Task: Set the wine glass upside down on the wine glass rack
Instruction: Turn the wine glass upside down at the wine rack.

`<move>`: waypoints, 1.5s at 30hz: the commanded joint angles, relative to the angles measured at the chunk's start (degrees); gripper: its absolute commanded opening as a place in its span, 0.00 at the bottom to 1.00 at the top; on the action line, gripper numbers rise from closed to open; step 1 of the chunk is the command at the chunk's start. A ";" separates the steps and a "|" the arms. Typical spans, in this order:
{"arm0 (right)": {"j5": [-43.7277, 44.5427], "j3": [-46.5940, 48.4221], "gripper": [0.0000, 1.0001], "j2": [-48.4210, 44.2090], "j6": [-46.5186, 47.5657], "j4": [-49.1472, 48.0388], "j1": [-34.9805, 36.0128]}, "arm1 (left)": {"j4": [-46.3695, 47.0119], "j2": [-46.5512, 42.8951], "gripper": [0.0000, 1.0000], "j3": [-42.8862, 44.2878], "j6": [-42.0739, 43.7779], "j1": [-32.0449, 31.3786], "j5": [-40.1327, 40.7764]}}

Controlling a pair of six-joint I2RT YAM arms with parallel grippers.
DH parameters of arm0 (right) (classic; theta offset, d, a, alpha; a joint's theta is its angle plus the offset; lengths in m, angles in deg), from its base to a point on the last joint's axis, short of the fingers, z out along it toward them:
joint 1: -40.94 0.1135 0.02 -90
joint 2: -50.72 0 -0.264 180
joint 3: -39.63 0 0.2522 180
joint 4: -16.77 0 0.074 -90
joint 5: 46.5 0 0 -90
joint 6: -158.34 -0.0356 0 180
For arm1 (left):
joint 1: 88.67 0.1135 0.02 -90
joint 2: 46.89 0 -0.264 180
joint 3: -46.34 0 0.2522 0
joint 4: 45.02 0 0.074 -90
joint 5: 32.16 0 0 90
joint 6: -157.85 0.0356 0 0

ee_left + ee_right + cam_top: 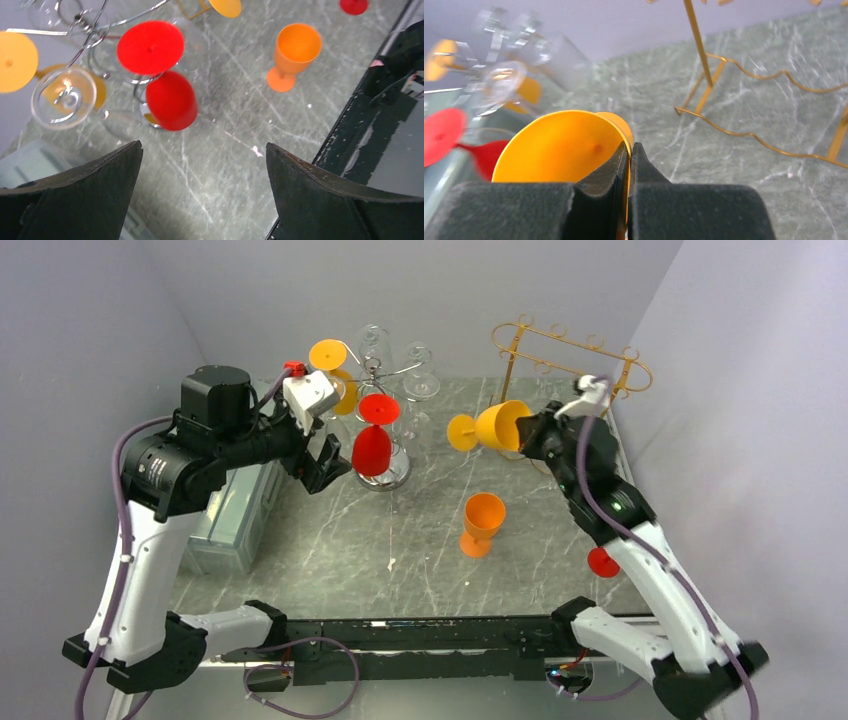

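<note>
My right gripper [527,430] is shut on the rim of a yellow wine glass [497,427]. It holds the glass on its side above the table, foot pointing left. In the right wrist view one finger sits inside the bowl of the yellow wine glass [559,150] and the other outside, with the right gripper [629,150] pinching the thin wall. The gold wire wine glass rack [570,352] stands just behind and to the right, its base wires [744,132] on the marble. My left gripper [325,460] [202,150] stands open and holds nothing, beside a red glass [372,448] hanging upside down.
A chrome tree stand [382,375] at the back centre carries the red glass [171,100], a yellow one [335,365] and clear glasses. An orange glass [482,523] [295,52] stands upright mid-table. A red foot [603,561] shows by the right arm. A grey box [235,515] sits left.
</note>
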 commanded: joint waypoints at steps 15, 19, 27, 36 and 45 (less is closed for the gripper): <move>-20.52 3.53 0.00 -14.47 1.36 -11.83 -0.13 | 14.18 19.02 0.99 12.08 -8.45 -5.97 -18.37; -21.75 2.15 0.00 -15.65 0.52 -16.04 -0.15 | 14.88 21.81 0.93 14.08 -9.13 -6.67 -18.74; -24.90 -0.70 0.00 -16.41 -1.59 -21.89 -0.13 | 16.63 23.71 0.73 15.48 -11.08 -6.69 -22.82; -26.59 -3.30 0.00 -15.36 -4.74 -26.99 -0.15 | 18.23 23.97 0.16 16.38 -12.42 -6.68 -23.74; -31.82 -0.73 0.55 -14.02 -2.93 -20.78 -0.04 | 20.47 23.08 0.00 18.99 -2.22 -6.67 -18.01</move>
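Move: The yellow wine glass, rim already held by the right fingers, lies about 26 cm right of the left hand, 14 cm ahead and 10 cm lower; the red glass hangs 6 cm right of that hand, 12 cm ahead and 15 cm lower. From the right hand, the waiting left gripper is roughly 33 cm left, 11 cm back and 8 cm higher; the orange glass stands 7 cm left, 8 cm back and 25 cm below. The yellow glass, kept by its rim, is carried up about 15 cm and back some 9 by the right hand, whose fingers tip up and swing counter-clockwise about 30 degrees. The left hand reaches right about 14 cm, then forward a little, past the hanging red glass, and closes its fingers on the foot; the right fingers then begin opening at the rim. ##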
